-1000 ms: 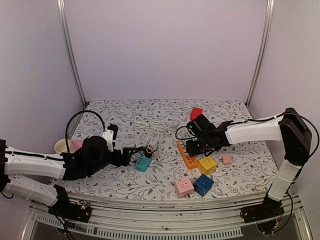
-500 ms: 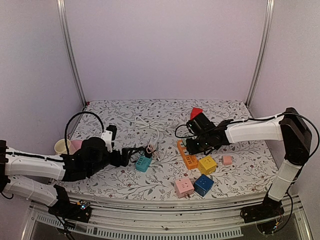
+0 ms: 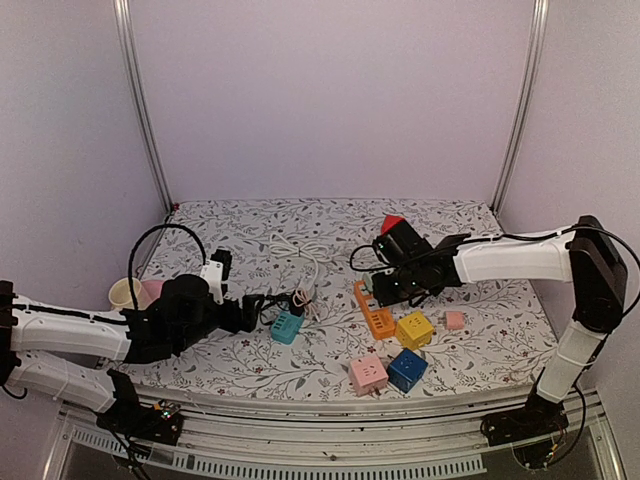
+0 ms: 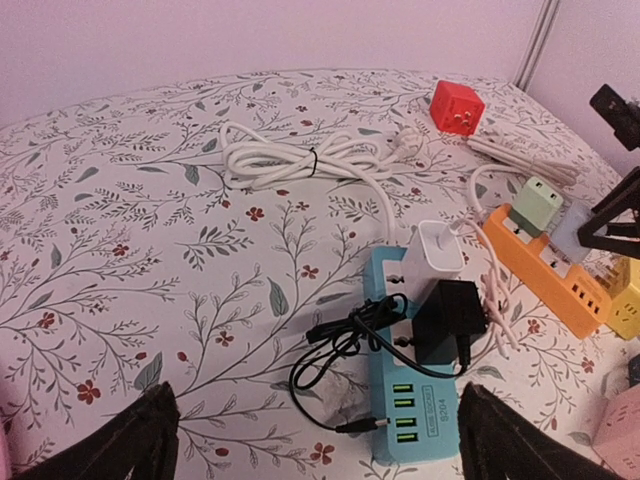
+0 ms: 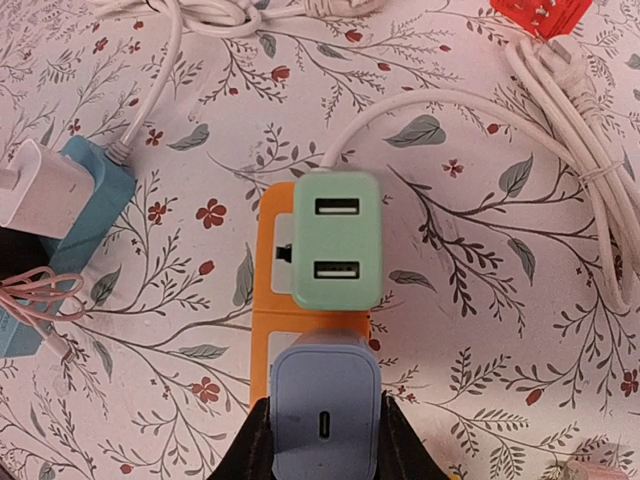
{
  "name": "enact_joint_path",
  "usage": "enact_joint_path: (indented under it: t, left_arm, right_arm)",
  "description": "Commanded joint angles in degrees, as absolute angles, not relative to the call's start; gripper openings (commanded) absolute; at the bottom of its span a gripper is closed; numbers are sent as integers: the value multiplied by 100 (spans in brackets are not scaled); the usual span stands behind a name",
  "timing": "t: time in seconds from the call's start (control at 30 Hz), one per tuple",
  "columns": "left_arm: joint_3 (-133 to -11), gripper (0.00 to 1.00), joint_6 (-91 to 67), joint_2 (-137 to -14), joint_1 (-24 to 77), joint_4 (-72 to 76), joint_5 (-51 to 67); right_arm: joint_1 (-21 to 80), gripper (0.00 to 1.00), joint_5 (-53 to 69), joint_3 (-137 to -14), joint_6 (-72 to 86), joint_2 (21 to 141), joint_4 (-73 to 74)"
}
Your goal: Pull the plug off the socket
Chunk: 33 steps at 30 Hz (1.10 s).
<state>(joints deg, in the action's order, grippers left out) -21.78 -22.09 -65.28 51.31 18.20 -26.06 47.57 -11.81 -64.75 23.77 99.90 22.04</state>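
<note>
An orange socket strip lies on the floral table, carrying a mint-green USB plug; nearer the camera is a blue-grey plug. My right gripper is shut on the blue-grey plug, one black finger pressed to each side; the plug is now up off the strip. From above, the right gripper is at the strip's far end. My left gripper stands open over a teal socket strip, which holds a black adapter and a white plug.
Yellow, blue and pink socket cubes lie in front of the orange strip, a small pink block to its right. A red cube and coiled white cables lie farther back. Cups stand at the left edge.
My right gripper's fingers have closed in onto the blue-grey plug and the arm has shifted slightly. The left arm has barely moved and stays open.
</note>
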Motion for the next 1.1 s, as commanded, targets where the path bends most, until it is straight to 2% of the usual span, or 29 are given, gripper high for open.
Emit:
enact_joint_path:
  t: [0.0, 0.53, 0.97, 1.07]
  left_arm:
    - [-2125, 97, -2145, -6557, 5053, 1988, -2551]
    - [-2171, 97, -2136, -6557, 5046, 1960, -2452]
    - [-2217, 97, -2117, -6548, 5053, 1986, -2386]
    - [-2241, 97, -2118, -6557, 5049, 1974, -2364]
  right_arm:
    - [4801, 10, -1356, -6741, 2409, 9634, 2258]
    - [4707, 10, -1696, -6380, 2461, 9032, 2337]
    - [3442, 11, -868, -5016, 2549, 8450, 1693]
    - [3278, 14, -640, -4770, 2570, 8467, 1451]
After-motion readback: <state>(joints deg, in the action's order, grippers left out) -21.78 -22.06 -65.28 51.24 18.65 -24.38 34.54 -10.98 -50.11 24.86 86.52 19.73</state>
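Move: The right hand already grips the blue-grey plug at the orange socket, whose middle is about 5 cm below, 2 cm back and 1 cm right. The bare table the hand heads over lies some 11 cm right, 1 cm ahead and 6 cm below. The green plug is about 5 cm ahead and 1 cm left; the yellow block, 7 cm back and 9 cm right. From the left hand that bare spot is roughly 38 cm right and 6 cm ahead. Keeping its pinch on the blue-grey plug, the right hand draws it up and away from the orange socket by about 5 cm, easing off briefly partway and tipping the fingers slightly outward. It then sweeps right in a quickening arc, some 11 cm in all, and sinks back to its starting height over the bare table between the cable bundle and the yellow block, turning about 15 degrees clockwise with the fingers still shut on the plug. ##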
